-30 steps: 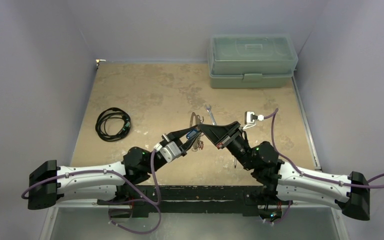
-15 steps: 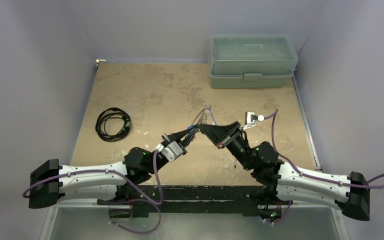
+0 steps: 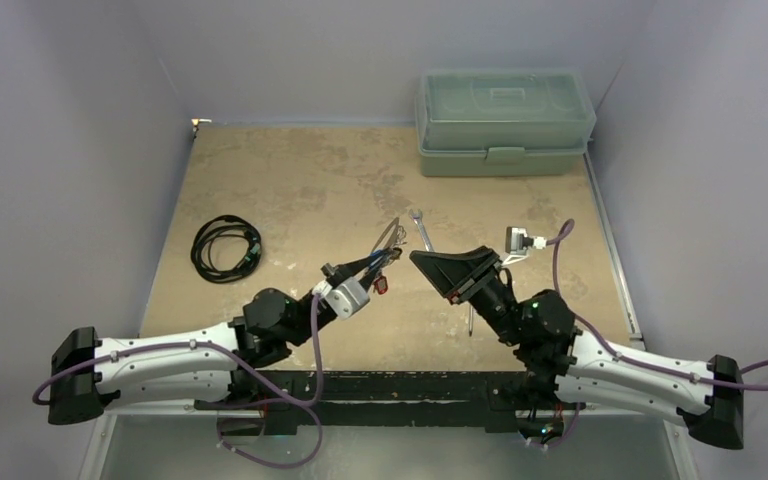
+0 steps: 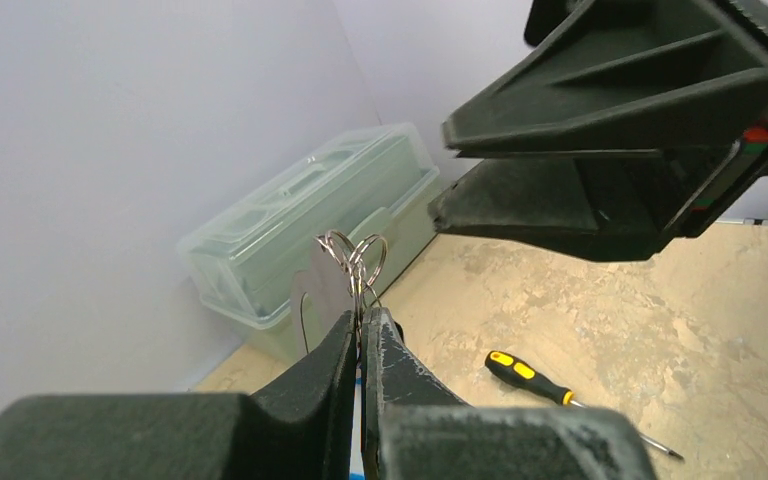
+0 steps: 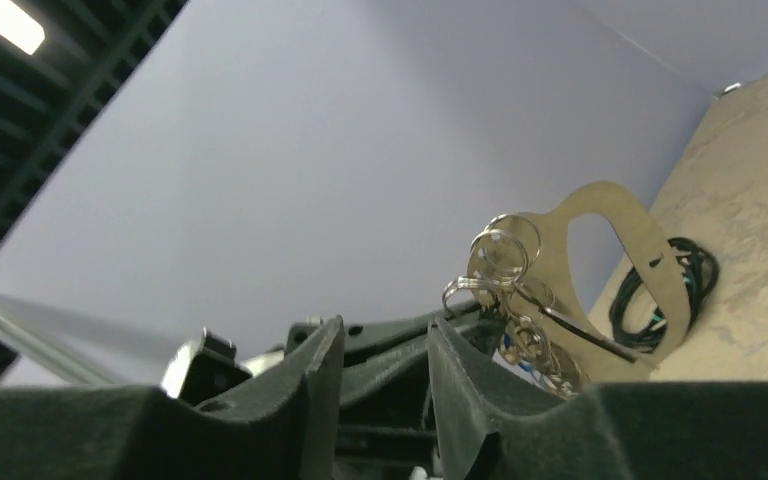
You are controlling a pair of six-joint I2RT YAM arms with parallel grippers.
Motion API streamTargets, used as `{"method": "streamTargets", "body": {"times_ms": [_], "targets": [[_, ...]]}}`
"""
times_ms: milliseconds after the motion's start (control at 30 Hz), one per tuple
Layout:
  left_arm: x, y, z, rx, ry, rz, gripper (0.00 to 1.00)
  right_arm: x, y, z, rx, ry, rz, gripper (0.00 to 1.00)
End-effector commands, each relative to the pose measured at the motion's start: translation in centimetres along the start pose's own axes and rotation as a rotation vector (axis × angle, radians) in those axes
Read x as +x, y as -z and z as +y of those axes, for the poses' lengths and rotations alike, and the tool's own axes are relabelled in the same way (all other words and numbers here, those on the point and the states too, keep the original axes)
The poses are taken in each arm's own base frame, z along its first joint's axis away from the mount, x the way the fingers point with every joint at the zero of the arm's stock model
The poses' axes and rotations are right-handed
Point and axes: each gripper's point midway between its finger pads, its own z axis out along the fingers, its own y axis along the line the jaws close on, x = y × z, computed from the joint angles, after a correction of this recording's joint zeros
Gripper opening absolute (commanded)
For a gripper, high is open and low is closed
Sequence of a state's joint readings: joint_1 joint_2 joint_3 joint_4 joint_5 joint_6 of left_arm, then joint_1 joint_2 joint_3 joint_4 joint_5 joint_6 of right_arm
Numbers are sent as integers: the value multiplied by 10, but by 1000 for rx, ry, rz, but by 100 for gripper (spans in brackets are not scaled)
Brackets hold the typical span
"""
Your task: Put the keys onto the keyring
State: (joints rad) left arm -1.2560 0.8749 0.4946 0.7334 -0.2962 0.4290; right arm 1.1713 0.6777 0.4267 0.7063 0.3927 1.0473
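My left gripper [image 3: 370, 264] is shut on the keyring [image 3: 389, 236], a flat grey D-shaped plate that stands tilted above the table. In the left wrist view its jaws [image 4: 362, 318] pinch the ringed edge of the keyring [image 4: 322, 285], with wire rings sticking out above. Keys hang below it, among them a red-headed key [image 3: 381, 284]. My right gripper [image 3: 417, 257] is open and stands just right of the keyring, apart from it. In the right wrist view the keyring [image 5: 650, 262] shows past the open right gripper [image 5: 385, 338], which holds nothing.
A silver wrench [image 3: 422, 229] lies behind the grippers. A yellow-and-black screwdriver [image 4: 528, 376] lies on the table under the right arm. A coiled black cable [image 3: 225, 247] lies at the left. A clear green toolbox [image 3: 505, 120] stands at the back right.
My right gripper has opened and drawn back to the right, away from the keyring. My left gripper has shut on the keyring and now holds it alone, tilted up.
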Motion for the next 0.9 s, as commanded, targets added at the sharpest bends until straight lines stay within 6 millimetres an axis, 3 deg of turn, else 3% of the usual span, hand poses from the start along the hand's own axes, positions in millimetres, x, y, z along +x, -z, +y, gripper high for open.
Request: {"method": "streamTargets", "body": {"times_ms": [0, 67, 233, 300, 533, 667, 867], "targets": [[-31, -5, 12, 1, 29, -23, 0, 4, 9, 32, -152, 336, 93, 45], [-33, -4, 11, 18, 41, -5, 0, 4, 10, 39, -172, 563, 163, 55], [-48, 8, 15, 55, 137, 53, 0, -14, 18, 20, -36, 1002, 328, 61], [-55, 15, 15, 90, 165, 81, 0, -10, 24, 13, -41, 1096, 405, 64], [-47, 45, 4, 245, 155, 309, 0, 27, 17, -2, -163, 1214, 563, 69], [-31, 64, 0, 326, 63, 414, 0, 36, 11, -2, -195, 1233, 596, 70], [-2, 81, -42, 552, 36, 491, 0, 29, 18, 7, -259, 1281, 560, 69]]}}
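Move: The keyring is held at the tips of the closed left fingers, about 1 cm ahead and 1 cm to the right of that hand. From the empty right hand the keyring lies some 3 cm ahead, 4 cm to the left and 4 cm below. The grey plate on it reaches farther out, its middle roughly 5 cm ahead of the right hand, 5 cm left and 5 cm below; the red tag hangs about 1 cm back, 6 cm left and 8 cm below. The keyring bunch stays pinched in the left fingers, which lift it nearly 5 cm, then sink again while drawing back and left about 5 cm, tilting from upward to slightly downward. The right hand opens wide, backs off slightly, rises and then drops to about 5 cm below its start, rolling some 80 degrees until its fingers point mostly left, level, facing the bunch. ##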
